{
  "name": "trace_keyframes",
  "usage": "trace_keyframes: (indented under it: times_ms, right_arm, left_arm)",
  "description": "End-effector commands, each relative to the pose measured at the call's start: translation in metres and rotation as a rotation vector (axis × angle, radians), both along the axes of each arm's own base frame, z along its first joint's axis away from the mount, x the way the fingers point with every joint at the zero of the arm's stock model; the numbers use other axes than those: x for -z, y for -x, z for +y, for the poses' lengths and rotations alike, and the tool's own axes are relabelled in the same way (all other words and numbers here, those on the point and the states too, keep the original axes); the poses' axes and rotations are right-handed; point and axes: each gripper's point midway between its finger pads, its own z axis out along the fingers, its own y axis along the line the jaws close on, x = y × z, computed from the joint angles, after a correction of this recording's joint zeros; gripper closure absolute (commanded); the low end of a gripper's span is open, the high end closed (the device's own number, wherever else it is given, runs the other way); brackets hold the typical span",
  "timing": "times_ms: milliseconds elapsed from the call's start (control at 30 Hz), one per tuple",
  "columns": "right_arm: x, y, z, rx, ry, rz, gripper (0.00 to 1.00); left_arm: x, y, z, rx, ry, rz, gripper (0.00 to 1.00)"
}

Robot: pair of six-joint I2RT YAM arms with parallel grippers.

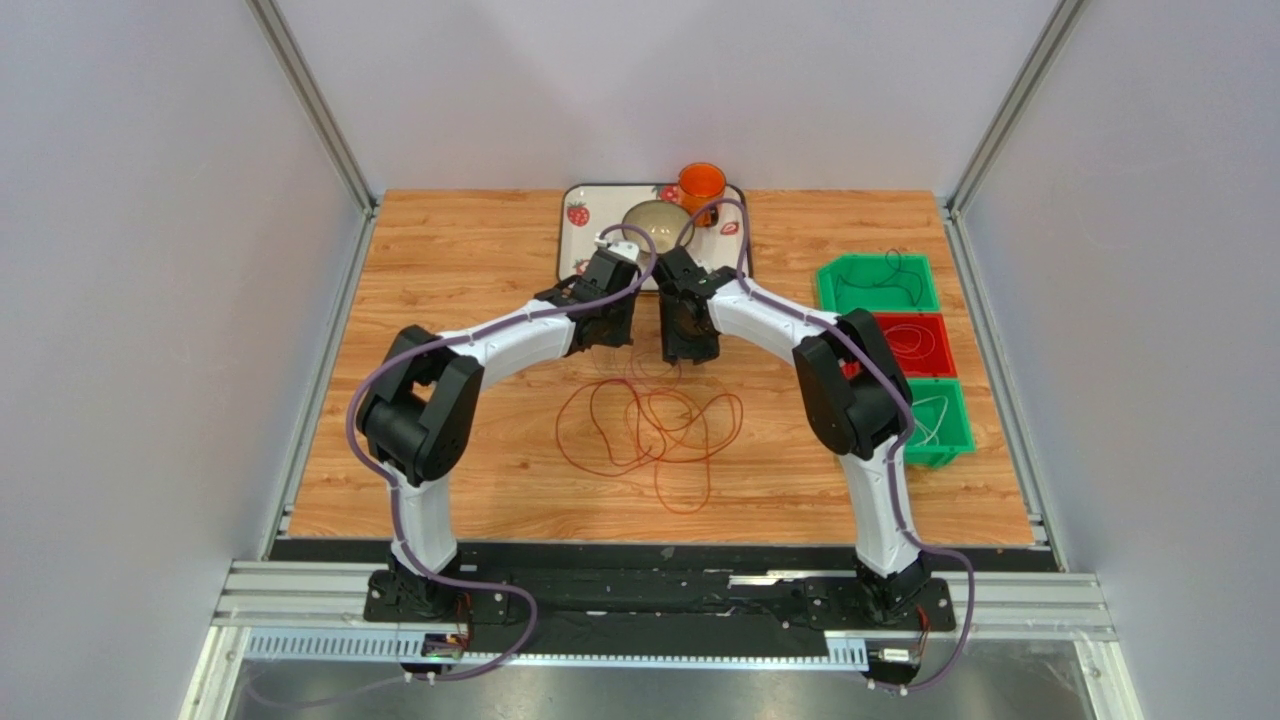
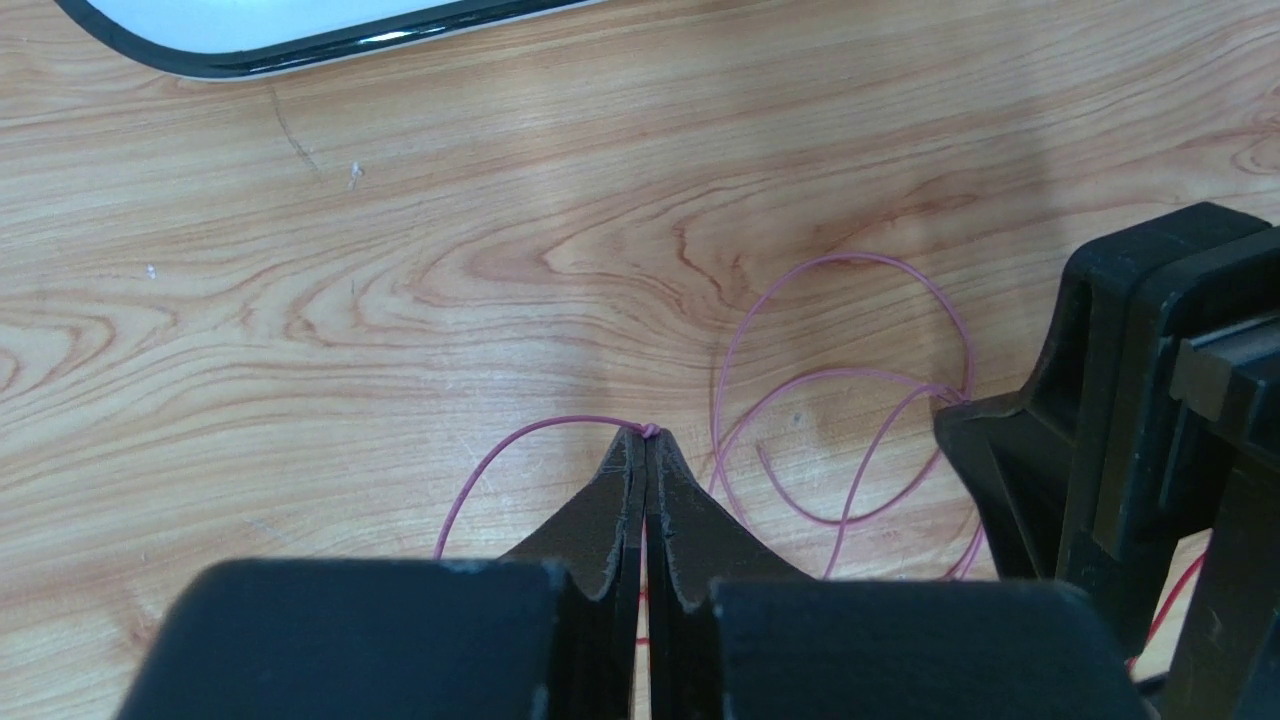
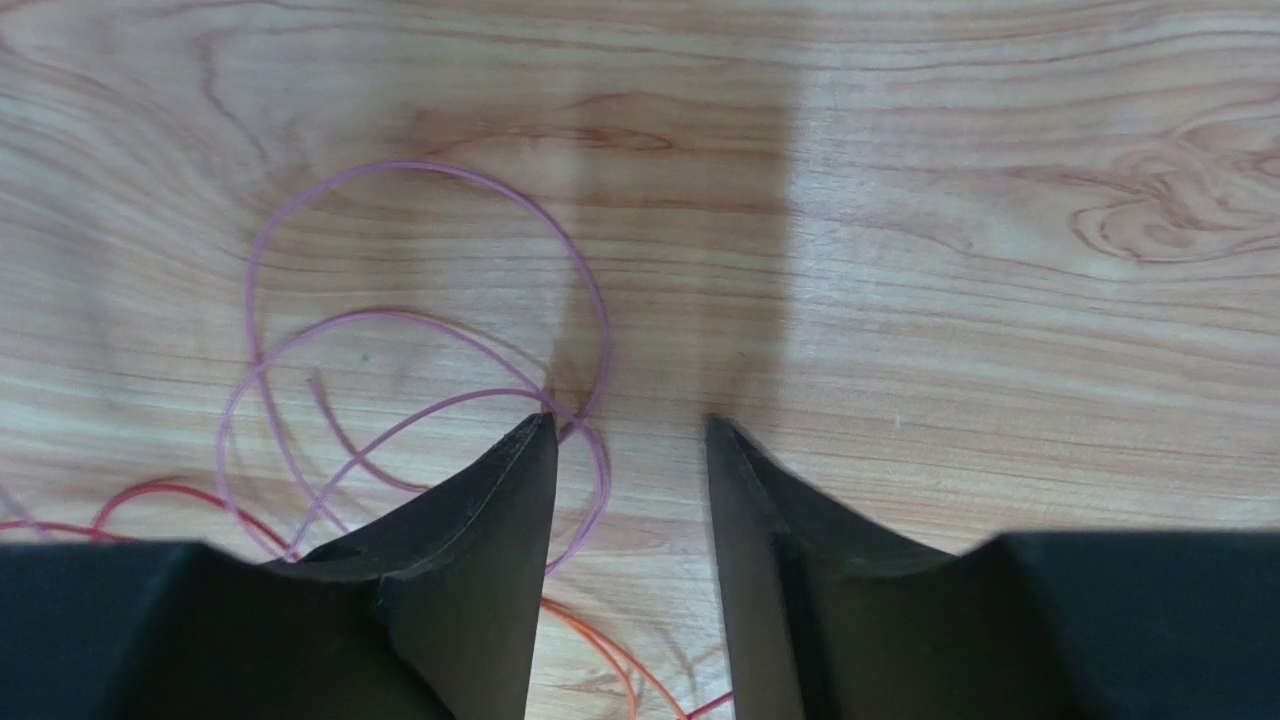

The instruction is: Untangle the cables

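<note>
Thin cables (image 1: 654, 428) in red, orange and pink lie in tangled loops at the middle of the table. My left gripper (image 2: 646, 435) is shut on a pink cable (image 2: 842, 375), pinching it at the very fingertips just above the wood. My right gripper (image 3: 624, 432) is right beside it, open, its tips on the table. The pink cable (image 3: 421, 173) loops round its left fingertip (image 3: 529, 443), and one strand runs between the jaws. An orange cable (image 3: 616, 660) and a red cable (image 3: 166, 492) lie under that gripper. From above, both grippers (image 1: 613, 342) (image 1: 684, 357) sit at the far edge of the tangle.
A white tray (image 1: 579, 218) with a bowl (image 1: 657, 225) and an orange cup (image 1: 700, 183) stands at the back, close behind the grippers. Along the right edge are a green bin (image 1: 879, 282), a red bin (image 1: 920, 345) and another green bin (image 1: 939, 420), each holding thin cables.
</note>
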Motion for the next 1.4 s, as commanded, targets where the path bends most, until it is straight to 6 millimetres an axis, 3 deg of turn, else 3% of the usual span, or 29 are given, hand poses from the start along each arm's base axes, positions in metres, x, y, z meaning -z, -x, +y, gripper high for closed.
trace_keyframes:
  times_ms: [0, 167, 267, 367, 467, 600, 800, 933, 1033, 1067, 1133, 1167, 1267, 1333, 1367]
  right_arm:
    - [-0.005, -0.009, 0.008, 0.011, 0.004, -0.030, 0.55]
    - [0.000, -0.008, 0.012, 0.003, 0.009, -0.023, 0.55]
    - [0.000, -0.008, 0.013, 0.003, 0.020, -0.025, 0.61]
    - [0.003, -0.009, 0.001, 0.025, 0.102, -0.026, 0.75]
    - [0.017, -0.003, -0.005, 0.027, 0.143, 0.013, 0.84]
    - [0.032, 0.005, -0.005, 0.025, 0.136, 0.053, 0.89]
    - [0.040, 0.009, -0.003, 0.025, 0.119, 0.065, 1.00]
    - [0.040, 0.007, -0.004, 0.030, 0.122, 0.057, 1.00]
    - [0.032, 0.004, -0.007, 0.036, 0.131, 0.028, 1.00]
    - [0.027, 0.001, -0.010, 0.038, 0.139, 0.010, 1.00]
    - [0.012, -0.002, -0.011, 0.040, 0.136, -0.023, 1.00]
    - [0.006, -0.003, -0.014, 0.043, 0.142, -0.037, 1.00]
    - [-0.014, -0.004, -0.020, 0.052, 0.136, -0.077, 1.00]
    - [-0.031, -0.003, -0.023, 0.058, 0.128, -0.108, 1.00]
    - [-0.035, -0.002, -0.027, 0.063, 0.134, -0.114, 1.00]
  left_arm:
    - [-0.013, -0.014, -0.008, -0.014, 0.044, -0.043, 1.00]
    - [-0.012, -0.014, -0.007, -0.017, 0.043, -0.044, 1.00]
    - [-0.012, -0.013, -0.007, -0.020, 0.043, -0.042, 1.00]
    - [-0.012, -0.014, -0.006, -0.033, 0.043, -0.044, 1.00]
    - [-0.012, -0.014, -0.004, -0.043, 0.043, -0.044, 1.00]
    - [-0.011, -0.014, -0.002, -0.048, 0.047, -0.042, 1.00]
    - [-0.014, -0.014, -0.001, -0.051, 0.060, -0.048, 1.00]
    - [-0.019, -0.012, -0.001, -0.044, 0.084, -0.075, 0.83]
    - [-0.022, -0.010, -0.001, -0.040, 0.096, -0.085, 0.64]
    - [-0.021, -0.009, -0.001, -0.033, 0.096, -0.084, 0.49]
    - [-0.030, -0.007, -0.004, -0.014, 0.120, -0.096, 0.40]
    - [-0.031, -0.004, -0.005, -0.008, 0.129, -0.096, 0.30]
    - [-0.065, 0.005, -0.009, 0.025, 0.195, -0.134, 0.20]
    - [-0.081, 0.011, -0.011, 0.041, 0.225, -0.141, 0.19]
    - [-0.102, 0.014, -0.010, 0.046, 0.251, -0.173, 0.18]
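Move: My left hand holds the purple cable shut by its small knot. The crossing in the purple coil that my right hand goes for lies about 1 cm ahead, 1 cm left and 1 cm below my half-open right fingertips; from the left hand it is some 8 cm right, 2 cm back and 5 cm down. From the right hand, the red and orange cables centre about 10 cm back and 4 cm left, and the tray's middle some 25 cm ahead and 4 cm left. I ease my right hand about 1 cm forward and left, close its fingers and pinch the purple cable at the crossing, while my left hand keeps its hold nearby. Then I open the left fingers wide and let go by the knot, dipping 1 cm before drawing back and up about 2 cm; my right hand, still pinching, starts off to the right by nearly 2 cm. ##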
